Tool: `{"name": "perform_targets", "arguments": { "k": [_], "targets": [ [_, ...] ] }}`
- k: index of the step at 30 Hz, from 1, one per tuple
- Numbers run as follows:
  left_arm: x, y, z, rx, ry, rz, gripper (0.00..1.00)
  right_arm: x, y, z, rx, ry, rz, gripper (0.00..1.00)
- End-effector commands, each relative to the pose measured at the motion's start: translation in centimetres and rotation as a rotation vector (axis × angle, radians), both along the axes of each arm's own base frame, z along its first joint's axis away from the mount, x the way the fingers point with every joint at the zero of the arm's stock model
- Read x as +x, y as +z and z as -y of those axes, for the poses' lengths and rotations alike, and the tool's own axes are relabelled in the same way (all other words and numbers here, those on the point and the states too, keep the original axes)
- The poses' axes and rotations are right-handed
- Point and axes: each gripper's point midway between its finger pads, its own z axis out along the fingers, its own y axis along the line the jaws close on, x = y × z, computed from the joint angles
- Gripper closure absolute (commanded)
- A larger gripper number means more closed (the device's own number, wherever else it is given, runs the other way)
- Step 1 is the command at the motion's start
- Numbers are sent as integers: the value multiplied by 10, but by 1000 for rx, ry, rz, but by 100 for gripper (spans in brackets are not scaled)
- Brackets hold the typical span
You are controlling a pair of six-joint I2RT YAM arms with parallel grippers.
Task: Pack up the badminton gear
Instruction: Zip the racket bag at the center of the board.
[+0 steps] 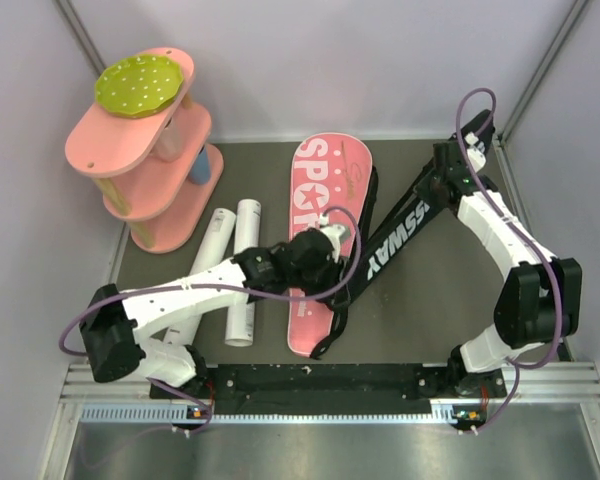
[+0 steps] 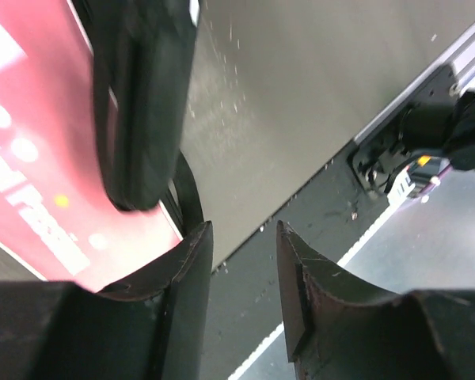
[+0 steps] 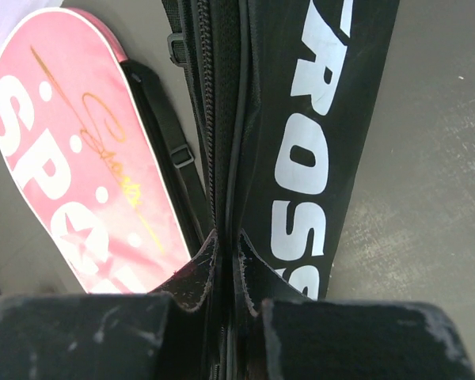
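The racket bag lies in the middle of the table with its pink "SPORT" side [image 1: 325, 195] up. A separate black "CROSSWAY" bag [image 1: 395, 245] is raised at a slant towards the back right. My right gripper [image 1: 443, 170] holds the black bag's upper end; in the right wrist view this gripper [image 3: 226, 241] is shut on the zippered black edge [image 3: 222, 119]. My left gripper [image 1: 338, 272] hovers over the pink bag's near half by the black rim. Its fingers [image 2: 186, 273] stand apart with only table between them; the pink panel [image 2: 39, 174] and black rim [image 2: 142, 103] lie to their left. Two white tubes [image 1: 242, 270] lie left of the bag.
A pink tiered shelf [image 1: 145, 165] with a green dotted disc [image 1: 138, 82] stands at the back left. White walls close the left, back and right. The metal rail [image 1: 330, 385] with both arm bases runs along the near edge.
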Motion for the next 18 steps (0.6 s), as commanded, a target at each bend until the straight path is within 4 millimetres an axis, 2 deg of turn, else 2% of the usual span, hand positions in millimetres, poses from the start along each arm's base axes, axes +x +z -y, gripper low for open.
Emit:
{"name": "perform_targets", "arguments": {
  "k": [1, 3, 5, 9, 12, 13, 14, 15, 16, 17, 18],
  "targets": [
    [34, 49, 7, -179, -114, 112, 58, 4, 45, -14, 25, 93, 143, 100],
    [52, 47, 1, -185, -141, 189, 56, 1, 42, -13, 35, 103, 140, 100],
    [54, 35, 2, -179, -196, 208, 55, -1, 38, -14, 57, 116, 128, 100],
    [64, 29, 11, -178, -226, 228, 53, -1, 39, -19, 84, 164, 140, 100],
    [83, 39, 21, -267, -192, 198, 54, -2, 41, -25, 78, 238, 156, 100],
    [91, 50, 26, -299, -177, 200, 54, -3, 41, -27, 77, 253, 168, 100],
    [98, 46, 36, -310, -181, 197, 53, -5, 41, -29, 78, 276, 171, 100],
    [102, 61, 48, -346, -202, 205, 52, -6, 40, -30, 79, 277, 173, 100],
    [106, 62, 55, -354, -203, 192, 51, -9, 39, -30, 85, 278, 172, 100],
    [112, 40, 63, -314, -199, 140, 51, -9, 39, -30, 90, 276, 175, 100],
    [118, 53, 74, -338, -215, 146, 51, -10, 38, -31, 94, 276, 175, 100]
  ]
}}
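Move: The near stretch of the racket bag's zip edge lies about 11 cm ahead of the left hand, 6 cm to its right and some 5 cm below. The pink cover's middle is roughly 13 cm ahead, level sideways and 14 cm below; the nearer white tube is about 6 cm ahead and 26 cm left, 12 cm below. From the right hand, already pinching the bag's zip edge farther out, that near stretch lies about 16 cm back, 18 cm left and 6 cm below. With its fingers staying about half open, the left hand sweeps forward about 10 cm along the bag towards the near stretch of the zip edge, rising slightly at first and edging right at the end, while the wrist tips the right-pointing fingers up some 10 degrees and turns a little clockwise. The right hand keeps its shut pinch on the zip edge and eases the bag about 2 cm back and 2 cm left, turning roughly 10 degrees counter-clockwise. ##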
